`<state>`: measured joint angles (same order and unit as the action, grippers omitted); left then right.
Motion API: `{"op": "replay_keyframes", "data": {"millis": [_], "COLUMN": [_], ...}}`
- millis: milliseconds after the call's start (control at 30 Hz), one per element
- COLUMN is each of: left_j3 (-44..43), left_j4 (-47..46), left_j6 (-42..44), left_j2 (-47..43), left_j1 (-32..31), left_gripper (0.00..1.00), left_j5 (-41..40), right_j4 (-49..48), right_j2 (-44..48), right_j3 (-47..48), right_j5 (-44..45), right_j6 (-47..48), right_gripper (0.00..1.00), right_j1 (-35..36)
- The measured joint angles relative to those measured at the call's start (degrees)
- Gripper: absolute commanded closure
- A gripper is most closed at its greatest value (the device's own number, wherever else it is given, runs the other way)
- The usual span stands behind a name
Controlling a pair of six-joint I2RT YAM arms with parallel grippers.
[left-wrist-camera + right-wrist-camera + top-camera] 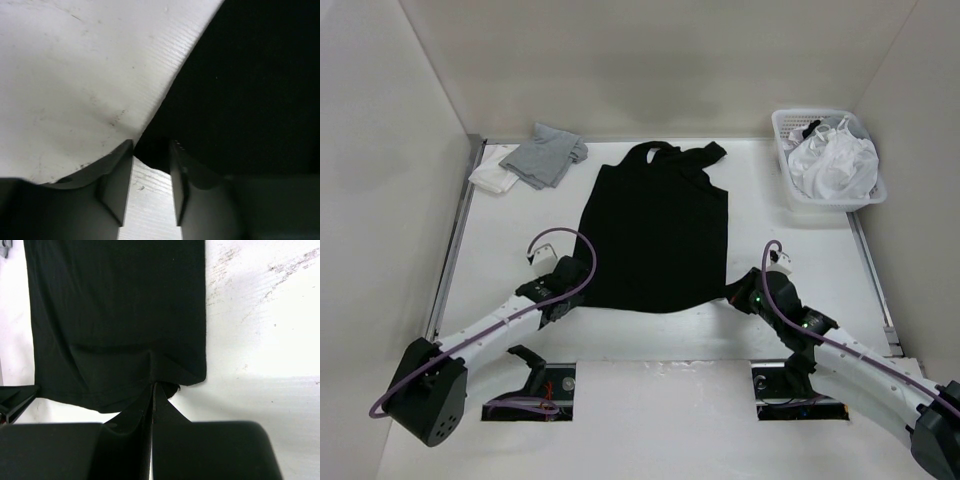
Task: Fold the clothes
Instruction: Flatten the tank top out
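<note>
The clothes, one black T-shirt [655, 230], lie flat in the middle of the white table, neck end at the far side. My left gripper [572, 290] rests at the shirt's near left corner. In the left wrist view its jaws stand apart [151, 150], with the corner of black cloth [250, 90] lying between the fingertips and bare table showing in the gap behind. My right gripper [740, 297] sits at the near right corner. In the right wrist view it is shut [153, 387] on the hem of the shirt [115, 315], which puckers toward the fingers.
A grey garment [548, 153] lies folded at the far left, with a white one [492, 178] beside it. At the far right stands a white basket [830, 203] holding white garments [835, 160]. Pale walls enclose the table on three sides.
</note>
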<state>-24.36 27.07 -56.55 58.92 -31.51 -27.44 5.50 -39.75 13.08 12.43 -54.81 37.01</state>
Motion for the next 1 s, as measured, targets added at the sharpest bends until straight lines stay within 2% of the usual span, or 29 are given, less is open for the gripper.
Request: {"op": "replay_keyframes", "data": {"millis": [133, 200, 333, 467, 533, 633, 767, 1000], "left_j3": [0.0, 0.0, 0.0, -1.2, -5.5, -16.5, -32.4, -52.5], "left_j4": [-0.7, -1.1, -1.1, 1.9, 5.2, 7.9, 7.0, 0.1], "left_j6": [0.2, 0.2, 0.7, 2.3, 3.5, 6.0, 9.9, 15.5], "left_j2": [0.6, 0.6, -0.2, -9.3, -15.2, -21.4, -25.2, -24.0], "left_j1": [0.2, 0.7, 1.5, 1.4, 1.1, 0.4, -0.7, -2.1], "left_gripper": [0.81, 0.92, 0.97, 0.99, 0.99, 0.99, 0.99, 0.98], "left_j5": [1.2, 1.5, 2.3, 3.4, 3.2, 1.9, -0.4, -1.4], "right_j4": [0.0, 0.0, 0.2, 3.3, 6.6, 11.8, 16.5, 21.6], "right_j2": [0.1, 0.4, 0.9, 3.0, 4.9, 7.6, 8.6, 1.1], "right_j3": [0.0, 0.0, 0.1, 2.7, 6.7, 16.3, 35.7, 75.2], "right_j5": [0.0, 0.0, 0.0, 0.0, 0.1, 1.4, 6.1, 15.1], "right_j6": [0.0, 0.0, 0.0, 1.5, 3.0, 6.0, 11.4, 22.3], "right_gripper": [1.0, 1.0, 1.0, 1.0, 1.0, 1.0, 1.0, 1.0], "right_j1": [0.0, 0.0, 0.0, -0.1, -0.2, -0.2, 1.7, 13.0]}}
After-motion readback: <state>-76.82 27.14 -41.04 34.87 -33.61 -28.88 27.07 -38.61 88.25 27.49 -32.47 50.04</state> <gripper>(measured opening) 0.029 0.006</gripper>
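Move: Right between the left hand's open fingers, barely 1 cm below, is the tank top's left hem corner; the middle of the spread tank top is about 16 cm ahead and 17 cm right of that hand, the grey cloth some 34 cm ahead and 7 cm left. The right hand already holds the right hem corner; from it, the left corner is roughly 32 cm left, level fore and aft, 6 cm lower, and the white basket 31 cm ahead, 21 cm right. Shutting the left fingers on the tank top's left hem corner comes first; then both hands whip straight up, nearly 50 cm. Their fingers swing up from slanting down, about 65 degrees left and 50 right. The right, still gripping its corner, also drifts back and 7 cm outward, away from the left hand. ##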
